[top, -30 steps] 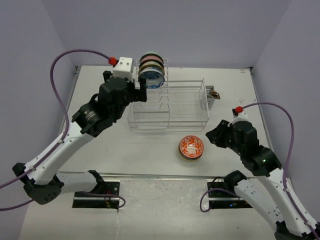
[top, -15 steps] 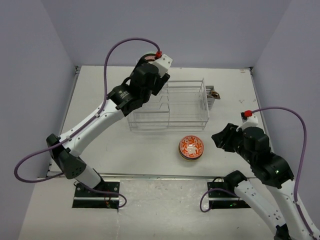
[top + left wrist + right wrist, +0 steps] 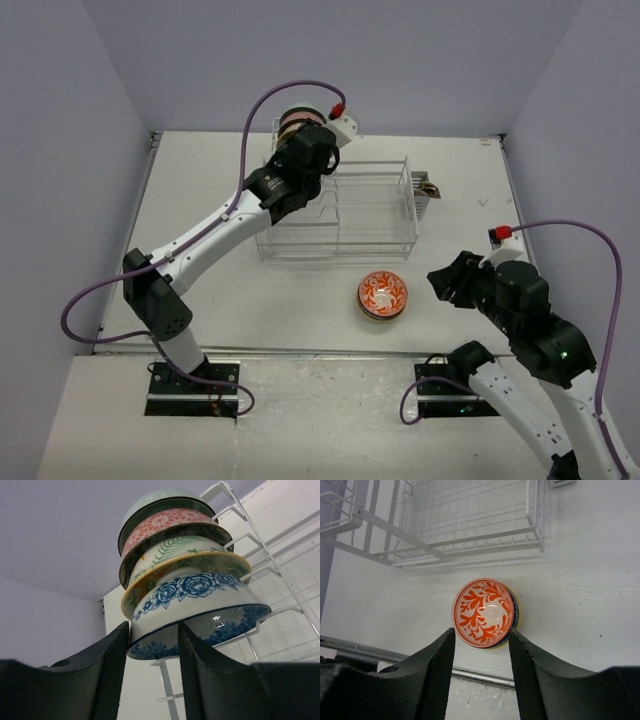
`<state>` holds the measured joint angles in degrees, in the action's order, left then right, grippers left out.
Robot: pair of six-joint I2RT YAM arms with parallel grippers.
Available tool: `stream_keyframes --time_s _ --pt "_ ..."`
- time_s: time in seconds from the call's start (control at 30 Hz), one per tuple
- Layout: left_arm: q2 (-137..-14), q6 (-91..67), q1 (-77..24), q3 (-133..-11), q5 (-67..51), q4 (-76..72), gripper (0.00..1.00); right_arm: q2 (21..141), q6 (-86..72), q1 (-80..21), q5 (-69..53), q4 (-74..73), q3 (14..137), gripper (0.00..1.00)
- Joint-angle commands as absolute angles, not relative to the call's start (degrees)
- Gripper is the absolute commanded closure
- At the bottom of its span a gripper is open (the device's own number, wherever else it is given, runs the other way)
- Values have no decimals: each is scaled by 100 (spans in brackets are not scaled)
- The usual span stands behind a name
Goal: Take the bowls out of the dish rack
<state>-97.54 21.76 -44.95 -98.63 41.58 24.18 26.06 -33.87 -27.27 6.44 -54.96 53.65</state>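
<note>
Several bowls stand on edge in the slots at the back-left end of the dish rack (image 3: 370, 215); the arm covers most of them in the top view. Nearest the left wrist camera is the blue-white floral bowl (image 3: 200, 597), then a yellow-rimmed leafy one (image 3: 175, 557), a red patterned one (image 3: 165, 524) and a green one (image 3: 155, 499). My left gripper (image 3: 153, 627) straddles the blue-white bowl's rim: one finger touches its outside, the other sits inside, and a gap still shows. A red-orange bowl (image 3: 383, 293) tops a small stack on the table. My right gripper (image 3: 481, 632) hangs part open to the right of it, holding nothing.
A small dark object (image 3: 428, 187) lies against the rack's right end. The rack's wire basket (image 3: 470, 510) sits just beyond the stacked bowls. A metal rail (image 3: 470, 672) runs along the table's near edge. Walls close in the back and both sides.
My left arm swung from the rack's left side to over its back-left end, and its jaws narrowed around the blue-white bowl's rim. My right arm drew back from the stack and its jaws widened.
</note>
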Motion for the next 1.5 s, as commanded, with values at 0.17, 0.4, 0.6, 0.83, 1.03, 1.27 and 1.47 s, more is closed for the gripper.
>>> stream_keyframes --time_s 0.17,0.4,0.6,0.83,1.03,1.27,1.47 --pt "-9853 2627 -4483 -10090 4289 1837 70 2593 -3217 -2716 554 -5476 5502 52" --pt "-9923 2900 -4482 -9941 4359 1398 81 2584 -3182 -2725 483 -5441 5467 52" --pt "-9896 3041 -4474 -9607 4403 854 87 2549 -3138 -2716 448 -5432 5449 52" --pt "-9818 2953 -4474 -9343 4500 502 100 2540 -3103 -2725 448 -5432 5458 52" --pt "-9502 2725 -4474 -9071 4439 300 100 2540 -3094 -2725 440 -5432 5458 51" --pt "-8782 2145 -4474 -8552 4474 -386 100 2514 -3102 -2725 457 -5405 5475 51" --pt "-8385 1671 -4439 -8235 4430 -633 100 2531 -3103 -2725 483 -5396 5537 51"
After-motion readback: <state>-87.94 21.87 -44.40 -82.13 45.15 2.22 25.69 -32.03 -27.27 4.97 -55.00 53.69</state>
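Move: The left gripper is half open in front of the left rim of the blue flowered bowl, whose middle lies about 5 cm to its right, 3 cm ahead and roughly level with it. Close behind that bowl stand the green-leaf bowl, some 6 cm ahead and 5 cm right of the hand, and the pink bowl, about 9 cm ahead and 5 cm right. From the right hand the blue bowl is roughly 28 cm ahead, 26 cm left and 7 cm higher. Ease the left gripper about 2 cm forward onto the blue bowl's left rim, drifting a little left and up, and close the fingers to pinch the rim between them. Then keep the pinch and draw back some 3 cm towards the base, rising at the end, with the fingertips tipping up about 10 degrees and the hand rolling some 15 degrees right side up. ##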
